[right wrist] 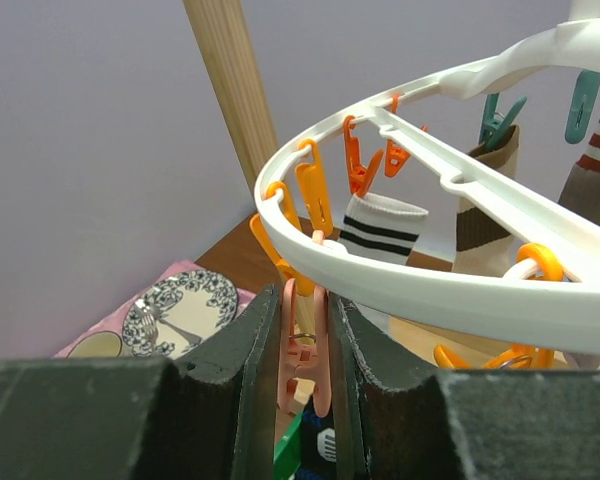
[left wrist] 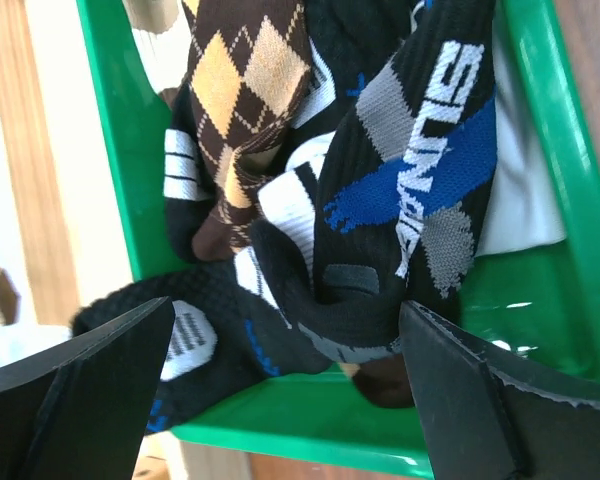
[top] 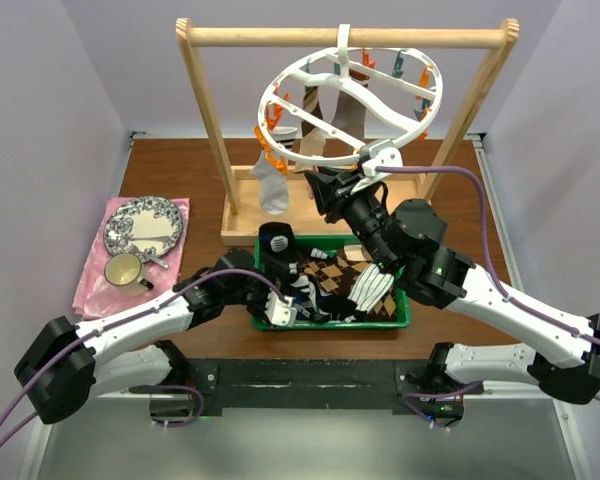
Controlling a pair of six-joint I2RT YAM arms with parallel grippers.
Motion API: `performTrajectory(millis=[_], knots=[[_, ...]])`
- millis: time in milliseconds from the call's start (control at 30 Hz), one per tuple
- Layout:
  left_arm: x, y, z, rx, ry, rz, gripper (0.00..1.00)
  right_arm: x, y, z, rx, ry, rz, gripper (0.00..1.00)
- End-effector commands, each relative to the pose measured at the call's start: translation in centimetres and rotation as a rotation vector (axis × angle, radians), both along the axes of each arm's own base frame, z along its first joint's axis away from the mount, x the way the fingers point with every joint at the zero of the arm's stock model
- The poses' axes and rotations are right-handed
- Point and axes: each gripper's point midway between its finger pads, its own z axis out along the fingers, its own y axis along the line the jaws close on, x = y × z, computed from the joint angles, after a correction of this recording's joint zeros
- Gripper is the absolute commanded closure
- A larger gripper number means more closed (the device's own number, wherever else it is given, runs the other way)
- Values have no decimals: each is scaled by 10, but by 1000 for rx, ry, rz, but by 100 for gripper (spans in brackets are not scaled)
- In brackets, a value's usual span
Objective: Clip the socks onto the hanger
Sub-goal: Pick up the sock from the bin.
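Observation:
Loose socks lie heaped in a green tray: a brown argyle sock, a black-white-blue sock and a black-and-white striped sock. My left gripper hangs open just above this heap at the tray's near left corner, nothing between its fingers. The white ring hanger hangs by its hook from the wooden bar. My right gripper is shut on a pale pink peg under the ring's near rim. A white sock with black stripes and a beige sock hang clipped to the hanger.
A light wooden frame with a round bar stands at the back of the table and carries the hanger. A pink cloth at the left holds a patterned plate and a cup. Grey walls close in both sides.

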Motion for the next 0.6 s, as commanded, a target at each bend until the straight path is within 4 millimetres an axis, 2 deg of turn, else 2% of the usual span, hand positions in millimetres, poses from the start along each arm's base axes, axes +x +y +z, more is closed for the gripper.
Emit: performTrajectory(millis=[0, 100, 133, 233, 300, 433, 500, 567], knots=[[12, -8, 12, 11, -124, -66, 3, -8, 0, 6, 21, 10, 40, 100], [8, -14, 13, -3, -118, -103, 21, -9, -6, 6, 27, 10, 27, 100], [8, -16, 14, -8, -113, -106, 34, -9, -6, 6, 27, 10, 27, 100], [3, -20, 14, -23, -85, -119, 58, -9, -8, 7, 34, 11, 24, 100], [3, -21, 16, -30, -74, -110, 70, -9, -8, 6, 29, 12, 24, 100], [6, -21, 25, -45, -57, -73, 86, -9, -8, 6, 32, 15, 27, 100], [10, -23, 36, -70, -67, -52, 97, -9, -8, 6, 31, 16, 27, 100], [15, -26, 52, -117, -54, -9, 100, -9, -9, 4, 27, 17, 25, 100]])
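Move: Down in the green bin, the left hand straddles the near end of the black sock with blue lettering; that sock's middle is about 4 cm to its right, 2 cm back and 2 cm below. From this hand, the argyle sock is some 10 cm right and 3 cm ahead, the black sock with the white patch 7 cm ahead and 2 cm left, the white cloth 7 cm back and 4 cm right. From the right hand, the lettered sock lies roughly 38 cm below and 6 cm back, neither left nor right. Closing from wide open to nearly shut, the left fingers gather the near end of the lettered sock and pinch a fold of it at their tips. The hand all but stays in place, easing about 1 cm to its right, dipping a little as the fingers close and coming back up at the end, with the wrist turning only some 5 degrees clockwise. ##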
